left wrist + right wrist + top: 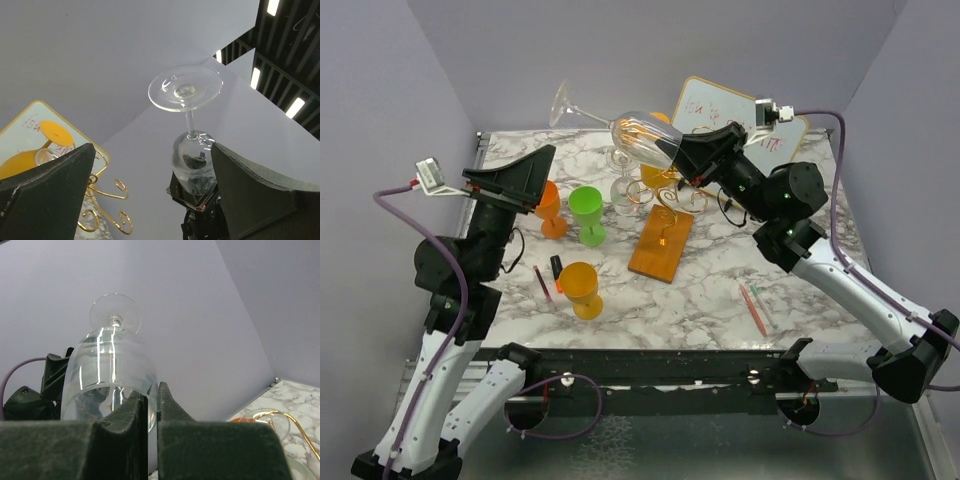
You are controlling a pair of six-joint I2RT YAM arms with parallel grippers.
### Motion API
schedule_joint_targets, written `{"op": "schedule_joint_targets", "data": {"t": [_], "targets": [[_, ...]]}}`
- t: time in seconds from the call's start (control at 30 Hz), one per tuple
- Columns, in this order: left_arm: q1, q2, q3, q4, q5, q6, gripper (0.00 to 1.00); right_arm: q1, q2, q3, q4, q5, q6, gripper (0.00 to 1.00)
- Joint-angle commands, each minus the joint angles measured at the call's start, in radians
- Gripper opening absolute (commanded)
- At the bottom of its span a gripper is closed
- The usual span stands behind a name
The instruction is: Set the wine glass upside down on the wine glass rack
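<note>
My right gripper (pixel 682 152) is shut on the rim of the clear wine glass (pixel 638 140) and holds it high above the table, tilted, with its foot pointing up and to the left. In the right wrist view the rim wall sits pinched between my fingers (pixel 134 415), at the gripper (pixel 152 400), with the glass (pixel 107 370) above. The wine glass rack (pixel 661 245), gold scroll arms on an orange-brown wooden base, stands just below the glass. My left gripper (pixel 545 178) is open and empty, left of the rack; its view shows the glass (pixel 192 165) and the scrolls (pixel 107 200).
A green goblet (pixel 587 213), an orange goblet (pixel 549 207) and a yellow-orange goblet (pixel 582 288) stand left of the rack. Another clear glass (pixel 623 190) stands beside the rack. A whiteboard (pixel 735 120) leans at the back. Pens (pixel 753 308) and a marker (pixel 542 283) lie near the front.
</note>
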Motion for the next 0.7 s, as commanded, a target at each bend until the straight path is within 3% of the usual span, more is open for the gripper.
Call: {"op": "schedule_joint_targets", "data": {"t": [0.0,0.33,0.53,0.67], "targets": [[-0.001,0.081,0.03,0.158,0.051,-0.029,0.99,0.003,0.045,0.054,0.164,0.049,-0.002,0.01],[-0.003,0.246,0.062,0.373,0.122,-0.059,0.99,0.017,0.097,0.066,0.182,0.062,-0.019,0.01],[-0.014,0.304,0.109,0.428,0.12,-0.084,0.72,0.021,0.106,0.059,0.193,0.064,-0.004,0.01],[-0.038,0.325,0.112,0.481,0.115,-0.078,0.69,0.023,0.117,0.062,0.203,0.059,0.012,0.01]]}}
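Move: The right hand holds a clear wine glass by its rim, and the left hand, wide open, is after its stem, about 5 cm ahead, 6 cm to the right and 5 cm above. The wine glass rack stands some 18 cm ahead of the left hand, 20 cm to the right and 25 cm below. From the right hand, the left gripper is about 19 cm to the left, 2 cm back and level; the hanging yellow glass is roughly 18 cm ahead, 2 cm left and 20 cm below. The left hand reaches forward and to its right towards the stem behind the glass's foot, about 7 cm in all, at first nearly level, then rising some 4 cm as its fingers tip up and turn clockwise by roughly 10 degrees and begin to close from wide open to about two-thirds. The right hand keeps its pinch on the rim and carries the glass forward and left towards the left gripper by about 3 cm, then all but stops to hold it there, hardly turning. ##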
